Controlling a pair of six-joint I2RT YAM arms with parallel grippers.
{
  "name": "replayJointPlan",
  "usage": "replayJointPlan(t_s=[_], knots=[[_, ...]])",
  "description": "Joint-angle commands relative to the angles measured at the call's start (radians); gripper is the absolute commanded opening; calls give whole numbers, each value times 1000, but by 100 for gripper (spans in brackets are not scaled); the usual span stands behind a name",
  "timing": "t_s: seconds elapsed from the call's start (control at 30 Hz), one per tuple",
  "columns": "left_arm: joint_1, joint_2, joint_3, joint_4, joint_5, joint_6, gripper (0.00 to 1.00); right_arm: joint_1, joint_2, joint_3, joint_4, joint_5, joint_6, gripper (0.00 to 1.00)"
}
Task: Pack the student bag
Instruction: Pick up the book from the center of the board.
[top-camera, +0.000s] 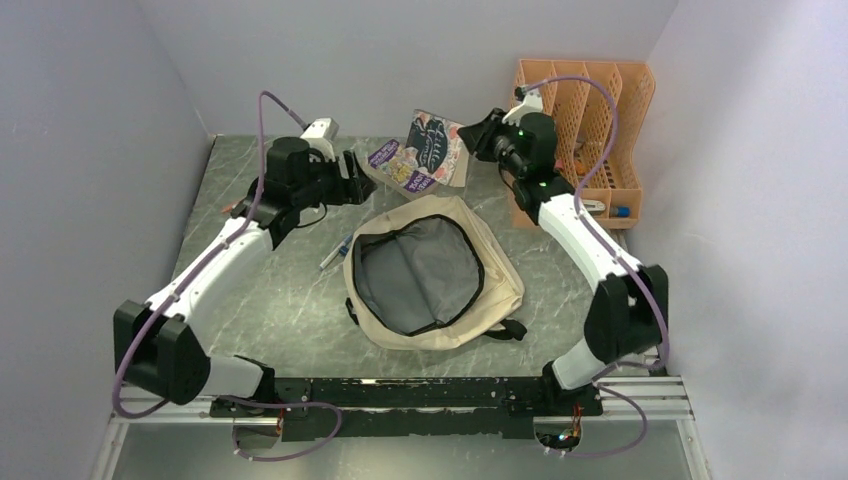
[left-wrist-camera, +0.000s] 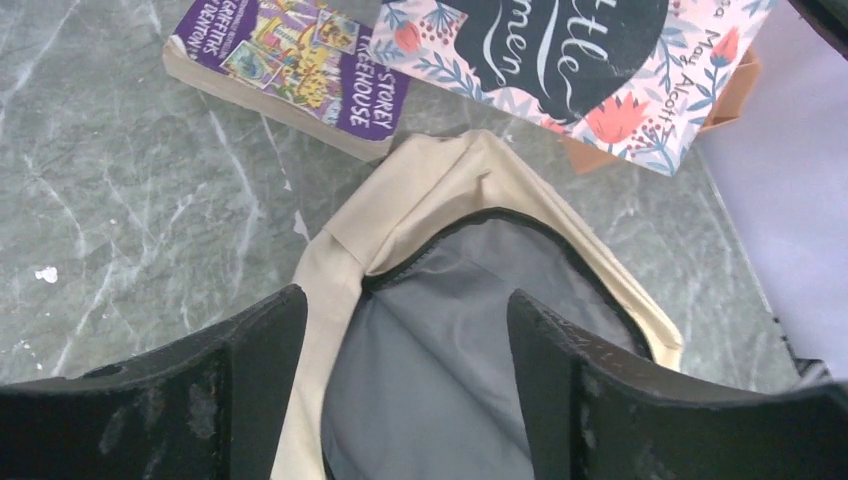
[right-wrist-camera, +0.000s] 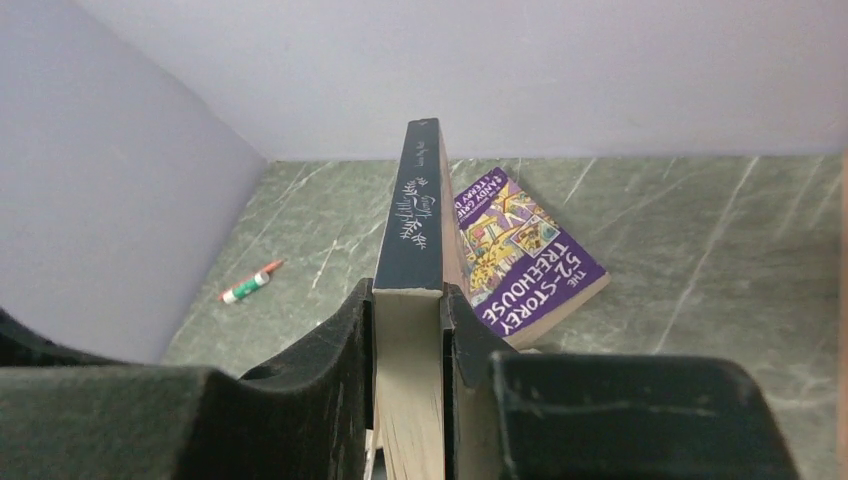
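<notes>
The student bag, beige with a dark grey lining, lies open in the middle of the table. My left gripper hovers open at the bag's far rim; the left wrist view shows the lining between its spread fingers. My right gripper is shut on a floral paperback, gripped on edge with its dark spine pointing away, above the table behind the bag. The same book shows at the top of the left wrist view.
A purple "52-Storey Treehouse" book lies flat behind the bag. A pen lies left of the bag. Another red and green pen lies near the left wall. An orange file organizer stands at the back right.
</notes>
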Motion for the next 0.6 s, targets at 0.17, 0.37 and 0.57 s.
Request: replayJointPlan(t_s=[0.17,0.37,0.57], knots=[[8,-217,20,-133,67,124,97,-5,-410,-117,-180,-161,-193,0],[8,-382,-90,21,199,179,97,-5,-599,-193,-275,-368,-222,0],[2,-410,-192,157,474,200,97,-5,-695,-201,-289,-546,-225,0]])
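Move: The right hand already holds the Little Women book clear of the table; the open bag's mouth lies about 18 cm back from it, 8 cm to its left and some 26 cm below. The purple Treehouse book lies about 15 cm ahead and 11 cm left of that hand, and the marker by the bag's left edge about 12 cm back and 28 cm left. From the left hand, the bag's mouth is some 8 cm back, 14 cm right and 20 cm below. Back towards the base by some 20 cm and up about 8 cm, the right hand carries the pinched Little Women book from the Treehouse book to over the bag's far part, turning about 20 degrees counter-clockwise with its tips lifting slightly. The left hand draws back and up about 10 cm each, opening its empty fingers wider, tips swinging up and clockwise. ##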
